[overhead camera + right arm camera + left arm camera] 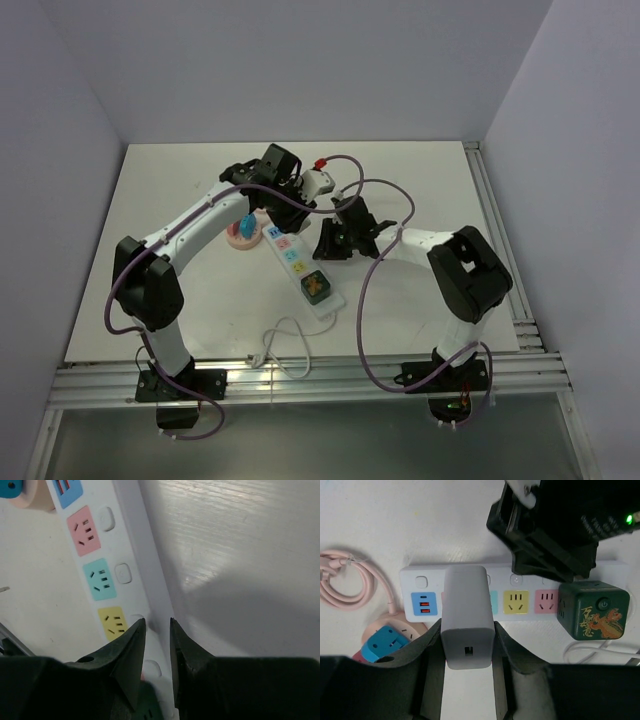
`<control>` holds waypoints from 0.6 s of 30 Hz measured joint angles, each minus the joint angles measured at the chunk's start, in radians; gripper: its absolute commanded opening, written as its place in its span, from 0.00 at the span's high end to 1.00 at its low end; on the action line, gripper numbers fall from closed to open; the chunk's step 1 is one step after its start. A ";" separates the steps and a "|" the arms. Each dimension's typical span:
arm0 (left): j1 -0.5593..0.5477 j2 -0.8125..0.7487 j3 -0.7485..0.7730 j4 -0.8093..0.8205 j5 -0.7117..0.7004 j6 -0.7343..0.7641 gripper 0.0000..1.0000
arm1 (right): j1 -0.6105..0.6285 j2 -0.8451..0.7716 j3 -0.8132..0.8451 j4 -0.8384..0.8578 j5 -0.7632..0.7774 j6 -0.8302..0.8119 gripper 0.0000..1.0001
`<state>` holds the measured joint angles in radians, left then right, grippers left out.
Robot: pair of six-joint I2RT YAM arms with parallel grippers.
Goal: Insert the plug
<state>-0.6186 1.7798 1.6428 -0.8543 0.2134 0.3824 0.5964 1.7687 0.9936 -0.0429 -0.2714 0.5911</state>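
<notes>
My left gripper [468,625] is shut on a grey block plug [468,615], its flat sides pressed between the two fingers. The plug hangs over the white power strip [457,575], hiding a socket between the blue USB panel and the teal socket; its prongs are hidden. From above, the plug [318,183] and left gripper [305,190] sit at the strip's far end. My right gripper [157,622] has its narrow jaws part open at the long edge of the power strip [131,540] beside the yellow socket; in the top view the right gripper [330,243] is at the strip's [326,306] right side.
A green cube adapter [592,610] is plugged into the strip's near end. A pink round socket with a blue plug [387,641] and its coiled pink cable [345,582] lie left of the strip. The strip's white cord [285,345] loops toward the table's front edge.
</notes>
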 measured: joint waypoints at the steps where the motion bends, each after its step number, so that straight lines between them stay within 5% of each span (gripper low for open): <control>1: 0.000 0.000 -0.003 -0.002 0.002 -0.011 1.00 | -0.009 -0.010 -0.013 0.004 -0.005 0.003 0.66; 18: -0.035 0.076 -0.015 -0.097 -0.028 -0.111 1.00 | -0.113 -0.303 -0.301 0.063 0.186 0.051 0.68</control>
<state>-0.6540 1.8553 1.6279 -0.9516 0.1856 0.2718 0.4839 1.4654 0.6926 0.0200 -0.0853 0.6426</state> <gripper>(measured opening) 0.396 0.327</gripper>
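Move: The left hand holds the white plug over the power strip. The strip's teal socket, the likely goal, lies roughly 13 cm below the left hand, 3 cm back and 1 cm left. From the left hand, the yellow socket is about 6 cm back and 1 cm right. The green cube is some 13 cm back and 6 cm right. From the right hand, closed beside the strip, teal is about 9 cm left and 1 cm ahead, the cube 10 cm back and 2 cm left. Keeping its grip on the white plug, the left hand sinks about 4 cm towards the power strip while drawing back 3 cm towards its green-cube end, tipping some 10 degrees so the fingers point more steeply down. The right fingers, empty and unchanged in opening, come free of the strip's right side and draw off about 9 cm to the right, the hand turning some 15 degrees clockwise. ##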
